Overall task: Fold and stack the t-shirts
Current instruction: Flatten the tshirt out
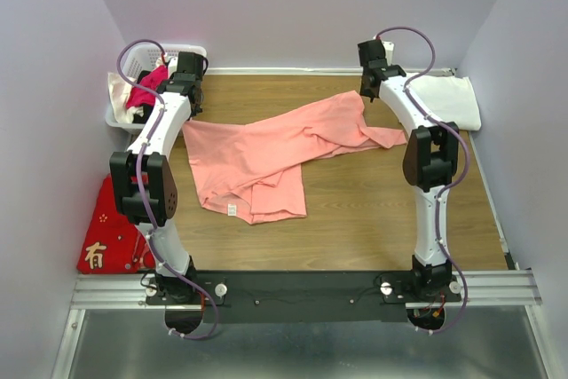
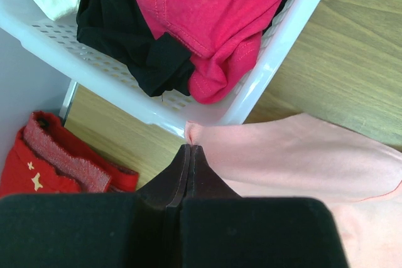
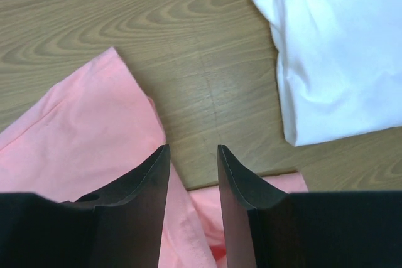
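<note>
The salmon-pink t-shirt (image 1: 266,153) lies crumpled and partly spread across the middle of the wooden table. My left gripper (image 1: 192,114) is shut on its far-left corner (image 2: 191,133), right beside the basket; in the left wrist view the jaws (image 2: 190,149) are pressed together with the cloth tip between them. My right gripper (image 1: 369,95) is open and empty above the shirt's far-right corner (image 3: 81,130), its jaws (image 3: 193,149) over bare wood between two pink folds. The white t-shirt (image 1: 448,99) lies folded at the back right and also shows in the right wrist view (image 3: 339,48).
A white plastic basket (image 1: 124,64) with red, black and cream clothes stands at the back left, its rim (image 2: 295,23) close to my left gripper. A flat red cloth with gold characters (image 1: 102,237) lies left of the table (image 2: 38,161). Walls enclose the sides.
</note>
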Available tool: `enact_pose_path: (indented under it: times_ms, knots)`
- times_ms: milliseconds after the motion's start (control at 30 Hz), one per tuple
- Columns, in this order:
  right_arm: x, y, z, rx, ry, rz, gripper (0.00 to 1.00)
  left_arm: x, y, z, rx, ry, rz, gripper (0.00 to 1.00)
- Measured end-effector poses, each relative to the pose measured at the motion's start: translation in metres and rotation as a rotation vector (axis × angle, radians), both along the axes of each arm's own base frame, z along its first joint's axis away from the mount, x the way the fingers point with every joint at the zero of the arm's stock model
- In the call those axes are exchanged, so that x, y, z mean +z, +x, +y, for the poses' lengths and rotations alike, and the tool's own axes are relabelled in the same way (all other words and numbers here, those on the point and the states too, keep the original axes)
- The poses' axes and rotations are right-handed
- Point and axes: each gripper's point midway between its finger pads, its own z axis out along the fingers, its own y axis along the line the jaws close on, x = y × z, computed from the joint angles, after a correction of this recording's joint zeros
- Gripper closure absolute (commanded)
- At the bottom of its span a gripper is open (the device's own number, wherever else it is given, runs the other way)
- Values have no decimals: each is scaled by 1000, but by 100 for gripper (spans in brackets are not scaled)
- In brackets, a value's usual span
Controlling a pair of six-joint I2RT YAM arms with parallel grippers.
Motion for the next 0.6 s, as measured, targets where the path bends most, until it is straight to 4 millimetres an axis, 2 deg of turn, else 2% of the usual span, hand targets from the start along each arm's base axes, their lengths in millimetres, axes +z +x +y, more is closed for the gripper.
enact_pose_path:
  times_ms: [233,400,467,600]
  knots:
    - [2,6,23,96,92,4,54,-2,0,0,0,0,5,100]
    - [0,27,37,132,134,-23,54,-4,1,0,-1,0,9,100]
    - [-6,38,43,145,150,-35,51,-4,0,0,-1,0,10,100]
    - [-34,56,51,167,199,-25,51,-7,-1,-1,-2,-1,17,100]
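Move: The t-shirt's far right corner lies flat on the table, about 8 cm ahead of the right hand, 3 cm to its left and 10 cm below. The t-shirt's loose flap is some 12 cm back and 4 cm right of that hand; the folded white cloth's middle is about 22 cm right and 2 cm ahead. From the left hand, the same corner is roughly 18 cm ahead, 47 cm right and 14 cm lower. The left hand keeps its shut-fingered pinch on the t-shirt's other end beside the basket and hardly moves. Empty and open, the right hand swings left at first, then reaches forward and dips towards the far right corner, about 6 cm forward, 5 cm left and 3 cm down overall, turning some 10 degrees counter-clockwise with its left side rising. It hasn't touched the cloth. ##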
